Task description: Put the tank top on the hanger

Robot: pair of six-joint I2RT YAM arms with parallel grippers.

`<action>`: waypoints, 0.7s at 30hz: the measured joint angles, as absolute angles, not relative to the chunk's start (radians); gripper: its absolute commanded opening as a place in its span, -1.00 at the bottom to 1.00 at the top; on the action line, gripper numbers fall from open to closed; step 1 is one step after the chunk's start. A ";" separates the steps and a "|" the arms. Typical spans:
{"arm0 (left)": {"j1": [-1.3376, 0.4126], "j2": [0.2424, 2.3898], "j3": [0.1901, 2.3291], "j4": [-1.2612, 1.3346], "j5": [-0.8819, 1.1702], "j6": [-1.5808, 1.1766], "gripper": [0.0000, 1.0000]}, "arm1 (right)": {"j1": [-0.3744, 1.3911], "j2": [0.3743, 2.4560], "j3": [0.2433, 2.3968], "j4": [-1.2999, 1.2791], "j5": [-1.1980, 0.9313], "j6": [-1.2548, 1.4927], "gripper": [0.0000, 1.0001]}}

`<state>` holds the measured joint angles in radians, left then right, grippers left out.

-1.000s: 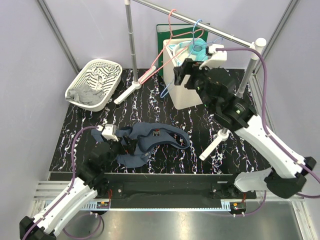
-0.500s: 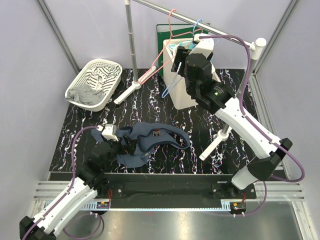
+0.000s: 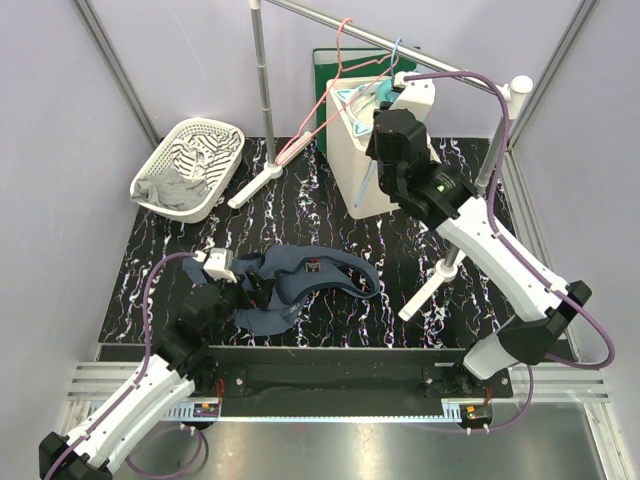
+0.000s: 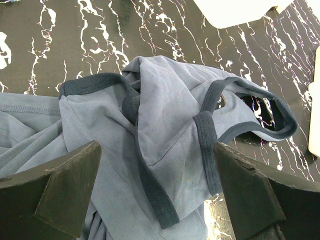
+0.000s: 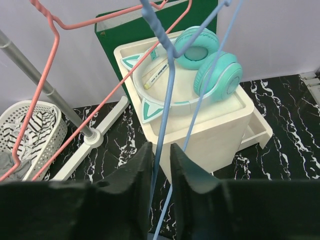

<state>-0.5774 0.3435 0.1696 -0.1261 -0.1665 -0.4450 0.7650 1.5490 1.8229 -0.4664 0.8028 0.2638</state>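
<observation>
The tank top (image 3: 305, 283) lies crumpled on the black marbled table, straps spread; it fills the left wrist view (image 4: 165, 120). My left gripper (image 3: 255, 292) rests low at the top's left edge, open wide, its fingers either side of the cloth (image 4: 156, 148) without pinching it. The light-blue hanger (image 3: 366, 180) hangs from the rail by its hook. My right gripper (image 3: 380, 118) is raised to it. Its jaws stand narrow around one blue wire (image 5: 162, 115) of the hanger; the wire touches the left finger, with a slim gap to the right one (image 5: 161, 148).
A pink-red hanger (image 3: 322, 108) hangs left of the blue one on the metal rail (image 3: 330, 20). Below stands a white box (image 3: 352, 185) with teal headphones (image 5: 210, 65), a green board (image 3: 325, 70) behind. A white basket (image 3: 160, 158) of cloths sits back left. Rack feet (image 3: 428, 287) cross the table.
My right arm has moved slightly down to the blue hanger, and its jaws have narrowed from wide to close around the wire. The left arm and the tank top have not moved.
</observation>
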 measured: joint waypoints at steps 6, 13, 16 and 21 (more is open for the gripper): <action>-0.577 0.344 0.170 -0.126 -0.167 -0.445 0.98 | 0.765 1.491 1.818 -0.495 0.800 0.268 -0.91; -0.577 0.351 0.170 -0.126 -0.167 -0.445 0.98 | 0.765 1.464 1.835 -0.500 0.783 0.252 -1.00; -0.577 0.354 0.170 -0.126 -0.167 -0.445 0.98 | 0.765 1.464 1.848 -0.503 0.773 0.236 -1.00; -0.577 0.356 0.170 -0.125 -0.167 -0.445 0.98 | 0.766 1.464 1.879 -0.506 0.771 0.208 -1.00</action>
<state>-0.5774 0.3557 0.1696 -0.1253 -0.1665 -0.4450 0.7658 1.4635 1.8793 -0.5056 0.7712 0.2085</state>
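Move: The hanger to be taken, the blue one, stands with a sloping wire between the right hand's part-open fingers; its middle is about 3 cm ahead and 2 cm above. The rail is roughly 8 cm ahead and 14 cm above; the pink hanger is about 7 cm ahead, 8 cm left and 3 cm up. The white box sits some 14 cm ahead, 2 cm right and 28 cm below. From the left hand, the blue hanger is about 20 cm ahead, 24 cm right and 33 cm up. Upward first of all, about 5 cm, and also back and to the right by 2 to 3 cm each, the right hand draws towards its own side while its fingers, already closing, shut fully and pinch the blue hanger's wire between the tips. The first half goes up, back and right together, then it is nearly all rise; the wrist hardly turns. ##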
